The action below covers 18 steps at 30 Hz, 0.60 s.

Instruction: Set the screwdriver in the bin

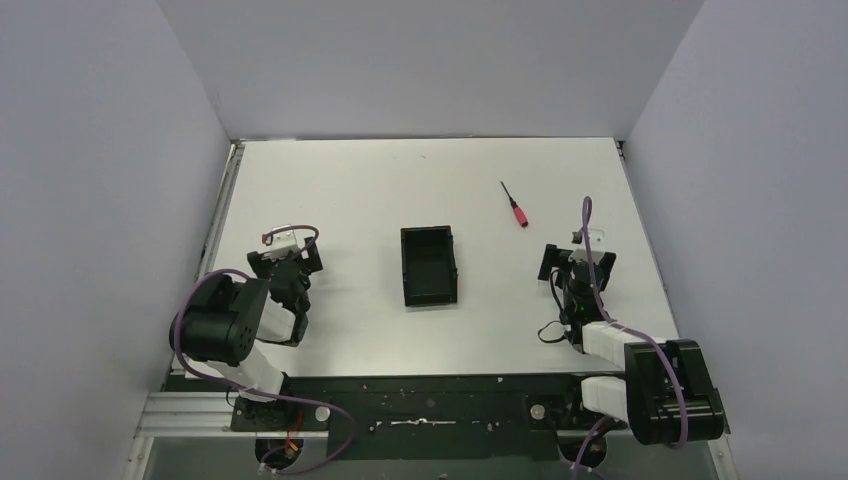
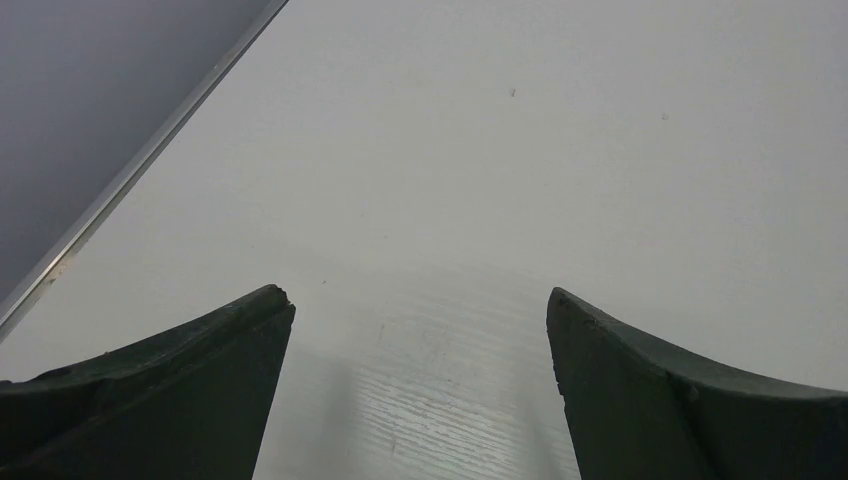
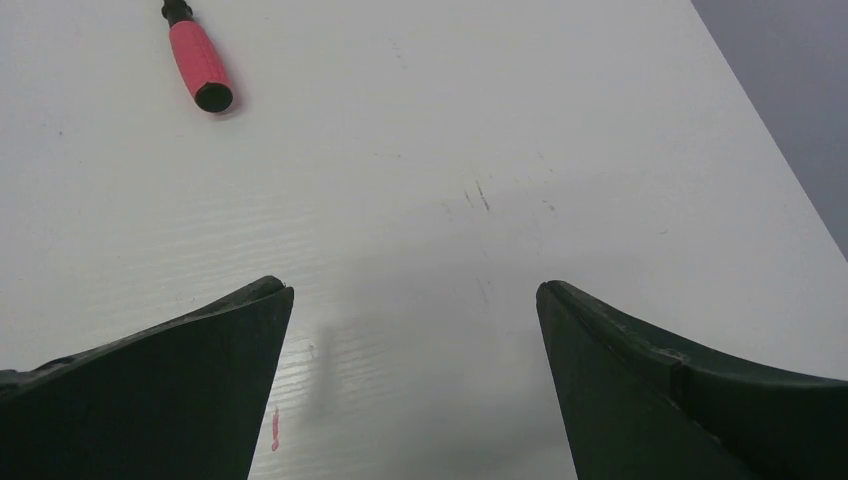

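The screwdriver, red handle and thin dark shaft, lies flat on the white table at the back right, shaft pointing away. Its handle also shows in the right wrist view at the top left. The black open-topped bin stands empty at the table's middle. My right gripper is open and empty, near the table, to the right of and nearer than the screwdriver. My left gripper is open and empty at the left side, well left of the bin. In both wrist views the fingers stand wide apart over bare table.
Grey walls close in the table on the left, back and right. A metal rail runs along the table's left edge. A black base strip with cables lies at the near edge.
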Tool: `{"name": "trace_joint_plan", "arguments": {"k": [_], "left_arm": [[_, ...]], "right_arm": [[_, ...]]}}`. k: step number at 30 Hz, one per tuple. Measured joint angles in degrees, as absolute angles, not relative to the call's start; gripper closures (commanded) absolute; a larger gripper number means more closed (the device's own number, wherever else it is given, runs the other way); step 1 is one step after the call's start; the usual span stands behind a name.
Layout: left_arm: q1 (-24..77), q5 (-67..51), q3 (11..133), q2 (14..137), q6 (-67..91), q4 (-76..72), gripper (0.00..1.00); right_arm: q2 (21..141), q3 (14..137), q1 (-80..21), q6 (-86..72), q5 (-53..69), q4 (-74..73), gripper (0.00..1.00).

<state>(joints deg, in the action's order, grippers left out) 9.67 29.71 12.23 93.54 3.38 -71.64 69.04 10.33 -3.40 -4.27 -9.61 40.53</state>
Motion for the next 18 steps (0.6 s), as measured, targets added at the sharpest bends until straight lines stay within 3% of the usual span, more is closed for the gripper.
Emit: {"name": "trace_joint_plan", "arguments": {"k": [9, 13, 18], "left_arm": [[9.67, 29.71, 12.23, 93.54, 3.4, -71.64, 0.03], [9.67, 29.71, 12.23, 93.54, 3.38, -71.64, 0.03], [9.65, 29.71, 12.23, 93.54, 3.36, -71.61, 0.03]], "right_arm": [[61.52, 18.02, -3.4, -7.11, -10.7, 31.73, 0.0], [63.68, 33.58, -3.38, -7.33, -7.6, 22.41, 0.0], [76.62, 58.85, -3.84, -8.14, -0.8, 6.17, 0.0]]}}
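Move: The screwdriver lies about 16 cm ahead of the right hand and 10 cm to its left, some 5 cm below the finger pads. Its red handle is towards the robot and its tip points away. The bin stands roughly 30 cm to the left of that hand and about level with it, its middle a few centimetres lower. From the left hand, the screwdriver is about 14 cm ahead and 49 cm to the right, some 5 cm below. Up first, then sweeping forward as it climbs, the right hand leaves its low spot, gaining about 20 cm in height and 12 cm outward with a late drift left. That narrows its sideways and forward offset from the screwdriver but carries it well above the table. The fingers, wide open and empty, tip up about 10 degrees, then partly back, while turning slightly counter-clockwise. ##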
